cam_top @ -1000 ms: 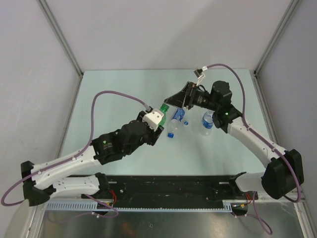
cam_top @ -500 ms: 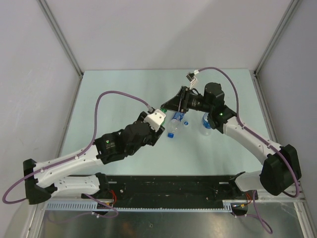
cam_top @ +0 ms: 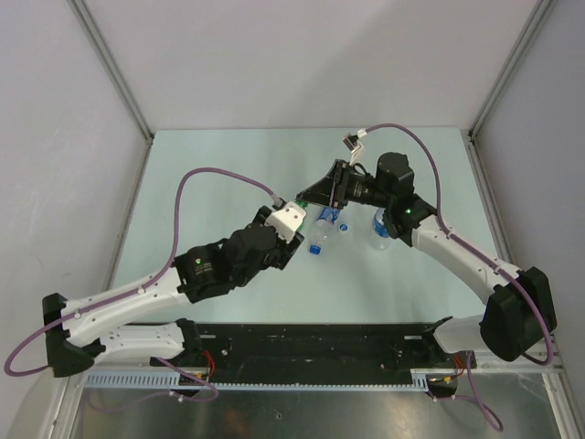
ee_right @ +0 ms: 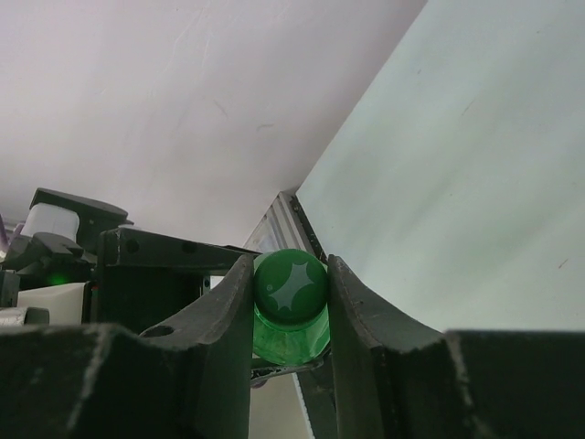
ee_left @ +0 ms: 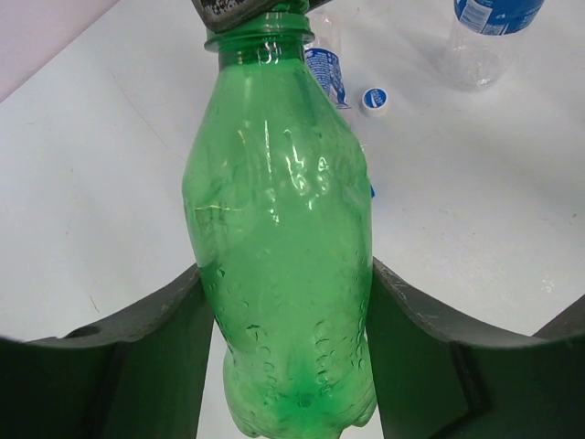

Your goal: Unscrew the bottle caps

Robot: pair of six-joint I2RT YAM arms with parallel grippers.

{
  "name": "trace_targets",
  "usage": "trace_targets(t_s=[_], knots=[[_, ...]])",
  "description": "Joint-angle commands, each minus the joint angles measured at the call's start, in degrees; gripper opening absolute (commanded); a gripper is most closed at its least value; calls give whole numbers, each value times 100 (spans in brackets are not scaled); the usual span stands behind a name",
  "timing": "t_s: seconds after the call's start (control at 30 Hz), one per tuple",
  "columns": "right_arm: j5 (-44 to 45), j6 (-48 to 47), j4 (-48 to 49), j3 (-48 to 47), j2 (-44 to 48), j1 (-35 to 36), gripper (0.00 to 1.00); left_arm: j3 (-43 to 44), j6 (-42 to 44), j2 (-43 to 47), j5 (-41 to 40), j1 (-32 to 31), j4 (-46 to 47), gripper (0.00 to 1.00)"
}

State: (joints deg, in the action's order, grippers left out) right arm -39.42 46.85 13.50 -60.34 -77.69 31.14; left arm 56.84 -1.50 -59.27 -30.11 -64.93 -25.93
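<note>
My left gripper is shut on the lower body of the green bottle and holds it off the table, neck pointing away. My right gripper is shut on that bottle's green cap, one finger on each side of it. From above, the two grippers meet at mid table, right gripper against left gripper. A loose blue cap lies on the table beside a clear blue-labelled bottle. A second clear bottle stands to the right.
The pale table is walled at the back and both sides. The right arm passes close by the standing clear bottle. A black rail runs along the near edge between the arm bases.
My right gripper moved left onto the green bottle's neck and closed on the green cap. The left gripper, still holding the bottle, shifted slightly.
</note>
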Motion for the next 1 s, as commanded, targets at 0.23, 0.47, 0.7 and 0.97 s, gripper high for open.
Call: trace_targets(t_s=[0.23,0.47,0.7,0.97], knots=[[-442,-586,668,-130,510,29,0,-253,-258,764,1688,305,777,0],[-1068,-1009,908,-134,790,29,0,-519,-447,1158,3474,851,1312,0],[-1332,-1358,957,-98,1022,33,0,-599,-601,1193,5564,1119,1951,0],[-2065,-1270,1861,-23,1357,68,0,-605,-899,1034,7438,1260,2778,0]])
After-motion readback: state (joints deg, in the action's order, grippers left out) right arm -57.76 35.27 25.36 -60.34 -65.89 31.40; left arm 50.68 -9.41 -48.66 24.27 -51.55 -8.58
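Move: Between the right fingers sits the green cap, already pinched, practically at that hand's point. From the left hand, which already grips the green bottle's body, that cap is some 4 cm ahead, 5 cm right and 8 cm up. From the right hand, the lying water bottle is about 18 cm ahead, 8 right and 32 below; the loose blue cap 15 ahead, 13 right, 35 below; the standing bottle 8 ahead, 24 right, 25 below. Twisting the green bottle against its pinched cap, both hands draw back and rise together, about 8 to 9 cm each way, edging right, the left by some 5 cm. The left wrist turns clockwise with its left side dipping, while the right tips its hand upward about 30 degrees and turns counter-clockwise; both grips stay shut, bottle body in the left, cap in the right. ##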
